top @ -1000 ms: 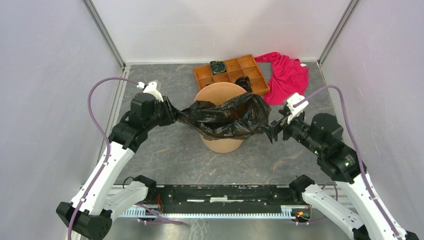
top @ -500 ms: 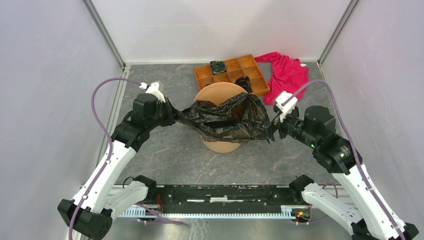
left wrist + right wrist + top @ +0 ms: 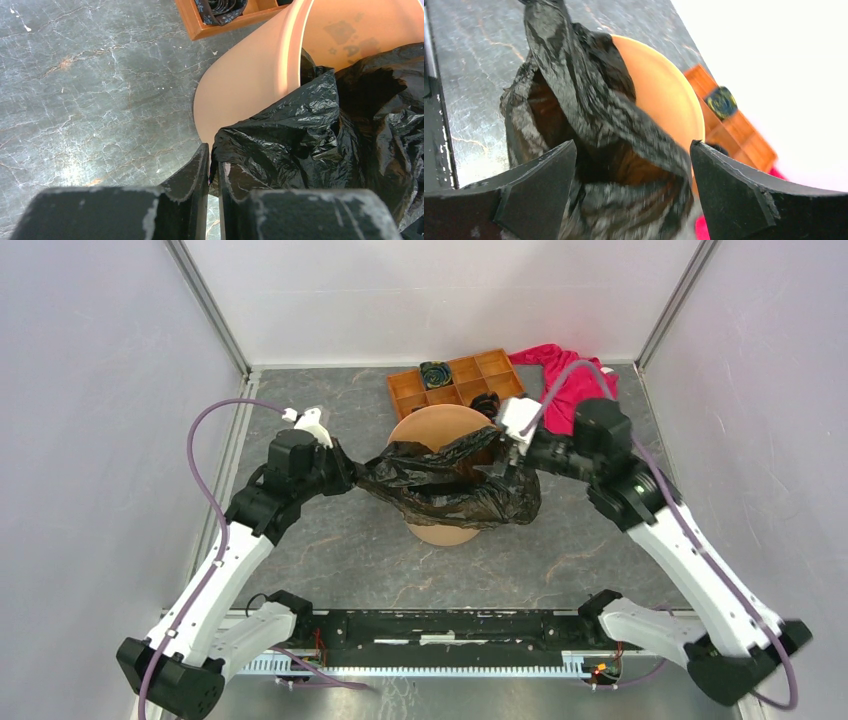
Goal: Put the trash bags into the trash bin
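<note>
The black crinkled trash bag (image 3: pixel 450 480) drapes over the front and right of the round light-orange trash bin (image 3: pixel 440 425), mouth partly open. My left gripper (image 3: pixel 345 472) sits at the bin's left side, shut on the bag's left edge. In the left wrist view the film (image 3: pixel 320 125) is pinched between the near-touching fingers (image 3: pixel 192 175), beside the bin wall (image 3: pixel 250 85). My right gripper (image 3: pixel 505 458) hovers open over the bin's right rim. In the right wrist view its jaws (image 3: pixel 634 150) stand wide apart above the bag's mouth (image 3: pixel 574 90) and the bin (image 3: pixel 664 95).
An orange compartment tray (image 3: pixel 460 380) with small black rolls (image 3: pixel 436 373) lies just behind the bin. A red cloth (image 3: pixel 575 380) lies at the back right. Enclosure walls stand close on the left, right and back.
The right arm swung left and back, from beside the bag's right end to over the bin's right rim, jaws still open. The left jaws narrowed onto the bag's edge.
</note>
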You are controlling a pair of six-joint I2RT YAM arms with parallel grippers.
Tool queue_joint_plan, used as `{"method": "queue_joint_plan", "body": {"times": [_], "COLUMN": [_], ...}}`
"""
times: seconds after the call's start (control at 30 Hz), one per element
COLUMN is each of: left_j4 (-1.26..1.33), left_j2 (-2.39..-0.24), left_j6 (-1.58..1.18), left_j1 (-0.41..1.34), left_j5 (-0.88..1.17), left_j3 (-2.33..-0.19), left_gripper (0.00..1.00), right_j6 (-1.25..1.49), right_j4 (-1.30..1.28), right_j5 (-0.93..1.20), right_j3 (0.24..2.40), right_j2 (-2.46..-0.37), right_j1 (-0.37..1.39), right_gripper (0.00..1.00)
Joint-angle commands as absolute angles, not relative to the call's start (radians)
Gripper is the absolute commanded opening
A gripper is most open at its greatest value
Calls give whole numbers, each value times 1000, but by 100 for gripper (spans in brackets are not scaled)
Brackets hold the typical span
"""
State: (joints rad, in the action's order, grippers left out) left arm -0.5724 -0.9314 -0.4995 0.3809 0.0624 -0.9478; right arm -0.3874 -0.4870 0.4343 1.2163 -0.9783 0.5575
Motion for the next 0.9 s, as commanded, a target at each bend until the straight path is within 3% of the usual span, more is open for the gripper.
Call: {"method": "queue_joint_plan", "body": {"times": [0.0,0.2,0.4,0.53,0.7,0.87], "left_j4": [-521,-512,-512,-507,-502,-518], "left_j2": [-913,-923,-923,-918,-915,-911], "left_j6": [-490,-483,-480,-489,-500,-497], "left_j1": [375,375,375,377,377,376], "left_j5": [89,108,114,121,122,118], "left_j3": [-943,-943,-935,-928,-922,-925], "left_gripper": [17,17,17,17,17,17], "right_j6": [-612,-790,-812,-766,-732,-610], "right_j4": [-391,-543,-444,-334,-287,-116], "right_j5": [665,590,525,430,347,155], "right_j3": [1316,1411,1326,1264,1259,1226], "right_j2": [-1134,-1299,-1309,-1305,-1320,-1304], "right_j1": [593,703,736,737,736,720], "right_gripper": [90,78,62,29,1,0]}}
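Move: The far edge of the trash bag's mouth, where it spans the bin, lies about 9 cm left of the open right hand, 3 cm ahead and some 8 cm lower. The trash bin's middle is about 8 cm to this hand's left, 2 cm ahead and 24 cm down; the wooden tray stands on the table some 28 cm ahead, 5 cm left. From the left hand, already pinching the bag's left corner, that edge is about 16 cm right, 2 cm ahead and slightly higher. The right fingertips close fully and pinch the bag's far edge. To get there the right hand sweeps left about 9 cm over the bag's mouth, sinking some 7 cm with its fingertips dipping and the wrist swinging counter-clockwise; as they shut it pushes forward about 4 cm, swings partly back and begins to rise. The left hand stays nearly in place, keeping its pinch on the left corner. ##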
